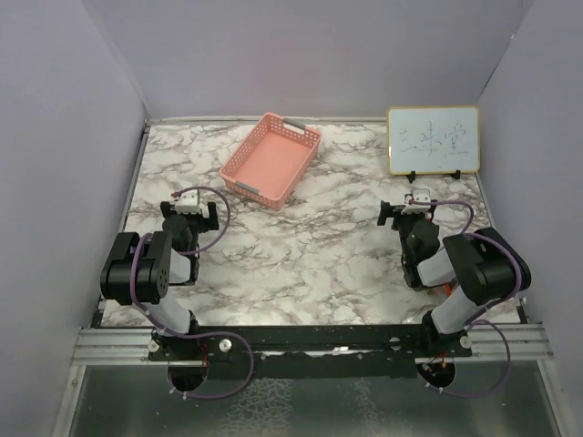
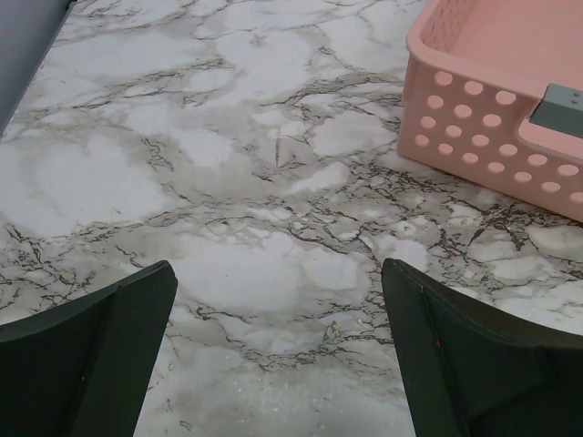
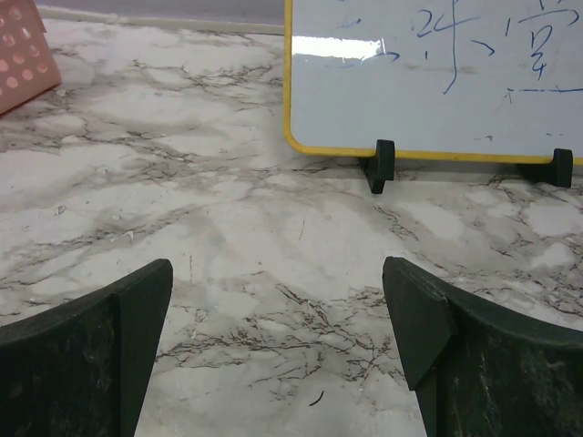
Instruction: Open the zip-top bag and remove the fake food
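Note:
The zip-top bag seems to be mostly hidden under my right arm, and the fake food can't be made out. My left gripper (image 1: 193, 215) rests low over the marble table (image 1: 310, 255) at the left, open, with only bare marble between its fingers (image 2: 278, 273). At the right, my right gripper (image 1: 407, 211) is also open over bare marble (image 3: 273, 269) and faces the whiteboard. A small orange-red bit (image 1: 448, 289) peeks out beside the right arm's lower part; it looks to be part of the bag.
A pink mesh basket (image 1: 260, 193) lies at the back centre-left with nothing showing inside, its near wall (image 2: 483, 137) ahead-right of the left gripper. A yellow-framed whiteboard (image 1: 433, 139) stands at the back right on black feet (image 3: 381, 168). Lilac walls enclose three sides.

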`<state>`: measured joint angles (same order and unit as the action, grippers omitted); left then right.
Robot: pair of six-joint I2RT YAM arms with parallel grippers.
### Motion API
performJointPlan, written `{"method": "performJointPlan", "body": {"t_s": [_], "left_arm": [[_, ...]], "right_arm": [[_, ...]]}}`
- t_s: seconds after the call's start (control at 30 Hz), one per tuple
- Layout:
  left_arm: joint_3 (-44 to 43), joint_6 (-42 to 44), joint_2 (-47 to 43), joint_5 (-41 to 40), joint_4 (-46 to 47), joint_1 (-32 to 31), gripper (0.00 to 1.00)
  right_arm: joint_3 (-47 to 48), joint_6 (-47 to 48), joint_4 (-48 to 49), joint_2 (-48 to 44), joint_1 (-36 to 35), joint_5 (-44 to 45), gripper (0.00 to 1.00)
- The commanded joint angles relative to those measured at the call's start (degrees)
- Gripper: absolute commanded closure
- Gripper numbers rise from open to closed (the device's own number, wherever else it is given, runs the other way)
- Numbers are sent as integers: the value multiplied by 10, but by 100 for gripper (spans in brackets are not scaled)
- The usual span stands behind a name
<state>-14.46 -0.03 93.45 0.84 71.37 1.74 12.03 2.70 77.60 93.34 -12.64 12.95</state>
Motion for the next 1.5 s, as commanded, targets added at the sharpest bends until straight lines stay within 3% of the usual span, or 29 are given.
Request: {"method": "performJointPlan", "body": {"t_s": [0.0, 0.6, 0.67, 0.73, 0.87, 0.93, 1.0, 1.03, 1.1, 1.23, 1.3, 1.37, 1.47], "left_arm": [[-7, 4, 3, 4, 14, -2, 1], [-7, 4, 3, 4, 14, -2, 1], [-6, 4, 4, 4, 14, -2, 1], [-7, 4, 4, 4, 14, -1, 1], [-7, 4, 4, 5, 13, -1, 1], [-7, 5, 3, 4, 13, -1, 1], [-7, 4, 3, 4, 13, -1, 1], [-6, 4, 3, 4, 13, -1, 1], [-6, 4, 3, 4, 13, -1, 1], [-7, 4, 3, 4, 13, -1, 1], [-6, 4, 3, 4, 13, -2, 1], [-7, 4, 3, 4, 13, -2, 1], [-6, 4, 4, 4, 13, -2, 1]], "right_arm": [[4, 0, 10, 3, 2, -9, 1], [-2, 7, 18, -9, 3, -17, 1], [17, 12, -70, -58, 4, -12, 1], [68, 13, -221, -140, 3, -46, 1], [120, -41, -312, -272, 3, -102, 1], [162, -113, -419, -318, 3, -27, 1], [243, -245, -615, -334, 5, 129, 1], [289, -275, -706, -326, 6, 197, 1], [362, -303, -833, -296, 9, 250, 1], [448, -318, -986, -289, 10, 222, 2], [468, -304, -1024, -308, 10, 185, 21], [487, -299, -1063, -331, 10, 160, 29], [514, -305, -1146, -344, 10, 129, 25]]}}
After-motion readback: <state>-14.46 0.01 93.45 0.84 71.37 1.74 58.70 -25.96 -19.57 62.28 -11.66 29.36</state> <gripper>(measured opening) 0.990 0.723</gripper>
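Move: The zip-top bag lies mostly hidden beneath the right forearm, about 15 cm back from the right hand, 11 cm to its right and 7 cm below it. The whiteboard stands some 13 cm ahead and 5 cm right of that hand; the pink basket is about 11 cm ahead and 36 cm left. From the left hand the bag is roughly 67 cm right and 16 cm back. The right arm rises some 20 cm off its pose over the bag, turning about 25 degrees clockwise, fingers partly closing. ##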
